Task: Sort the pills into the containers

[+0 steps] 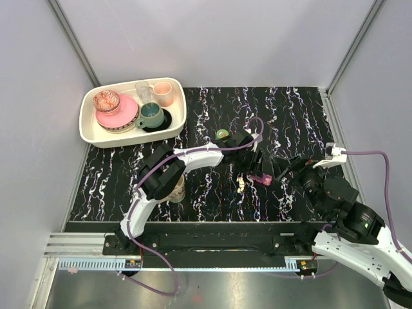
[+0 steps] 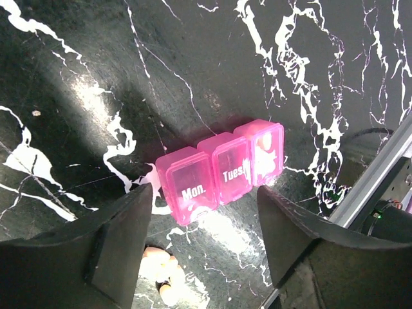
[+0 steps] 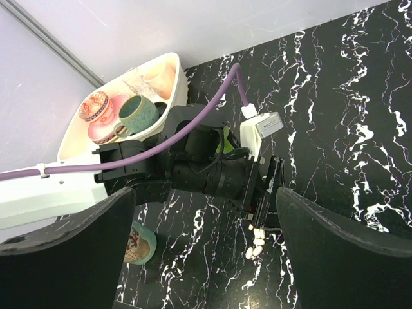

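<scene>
The magenta pill box (image 2: 219,170) lies flat on the black marbled table, its lids marked "Mon." and "Tues."; glare washes out the third compartment. My left gripper (image 2: 206,248) hovers just short of the box, open, with nothing between its fingers. A small heap of cream pills (image 2: 161,273) lies by its left finger (image 2: 119,241). From above, the pill box (image 1: 262,180) sits right of the pills (image 1: 241,185), under my left gripper (image 1: 256,168). The lime-green bottle (image 1: 222,134) stands behind the left arm. My right gripper (image 1: 284,169) is open and empty, just right of the box. In the right wrist view the pills (image 3: 257,239) lie below the left wrist.
A cream tray (image 1: 90,132) at the back left holds pink plates, a teal mug and a pink cup. A patterned cup (image 1: 175,191) stands under the left arm's elbow; in the right wrist view the cup (image 3: 138,241) is partly hidden. A metal rail (image 1: 193,248) runs along the near edge.
</scene>
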Available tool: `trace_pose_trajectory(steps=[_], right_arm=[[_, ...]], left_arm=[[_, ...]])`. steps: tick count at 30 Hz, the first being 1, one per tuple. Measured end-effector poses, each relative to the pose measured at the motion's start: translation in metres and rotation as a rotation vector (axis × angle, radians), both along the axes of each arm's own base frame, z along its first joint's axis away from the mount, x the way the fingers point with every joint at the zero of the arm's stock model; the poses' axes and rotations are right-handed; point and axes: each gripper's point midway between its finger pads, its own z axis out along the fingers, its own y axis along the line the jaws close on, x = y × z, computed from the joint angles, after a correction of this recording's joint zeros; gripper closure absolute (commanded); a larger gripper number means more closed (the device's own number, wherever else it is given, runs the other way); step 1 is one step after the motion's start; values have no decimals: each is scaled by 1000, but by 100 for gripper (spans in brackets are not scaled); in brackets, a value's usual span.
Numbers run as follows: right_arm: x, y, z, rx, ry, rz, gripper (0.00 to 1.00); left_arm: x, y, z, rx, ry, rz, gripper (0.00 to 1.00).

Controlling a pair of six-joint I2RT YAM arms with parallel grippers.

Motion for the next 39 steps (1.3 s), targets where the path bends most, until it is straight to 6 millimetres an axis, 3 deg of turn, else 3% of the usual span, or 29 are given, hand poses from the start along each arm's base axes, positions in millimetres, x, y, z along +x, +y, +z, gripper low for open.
trace_pose_trajectory(steps=[6, 11, 14, 17, 22, 23, 26, 28, 29, 32, 37, 39], right_arm=[[-1, -4, 3, -15, -16, -3, 5], [-3, -15, 20, -41, -52, -27, 4], [-5, -24, 38, -35, -81, -47, 4], [-7, -29, 51, -26, -101, -51, 4], [-7, -27, 61, -37, -105, -42, 4], [-6, -24, 60, -46, -98, -36, 4], [-1, -12, 51, -84, -70, -10, 4], [3, -2, 45, -112, -48, 9, 4], [5, 3, 41, -125, -37, 18, 4], [9, 9, 35, -149, -20, 28, 4], [11, 9, 23, -163, -16, 17, 4], [12, 9, 14, -179, -5, 14, 4]], left_arm=[[5, -1, 5, -1, -28, 1, 4], [5, 2, 16, 3, -37, 8, 1], [5, 4, 41, -22, -62, 12, 1], [6, 3, 94, -94, -126, 10, 1], [-1, 22, 218, -251, -315, 10, 1], [-4, 33, 247, -280, -368, 23, 1], [-14, 71, 302, -311, -485, 94, 1], [-21, 104, 320, -299, -539, 171, 1], [-24, 120, 323, -286, -558, 208, 1], [-37, 170, 307, -214, -578, 314, 1], [-63, 240, 250, -92, -538, 452, 1], [-73, 259, 240, -89, -531, 495, 1]])
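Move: The pink pillbox, already released, lies flat between the left fingertips, about 1 cm back, 1 cm right and 2 cm below the hand point. The loose pills lie about 5 cm back and 6 cm left of that hand, the green bottle about 12 cm ahead and 13 cm left, the mug some 30 cm left and 5 cm back. From the right hand the pillbox lies about 7 cm ahead, 4 cm left, 30 cm below. The left hand opens wide, rises 30 cm off the pillbox, swings left towards the mug; right hand bobs 6 cm. ##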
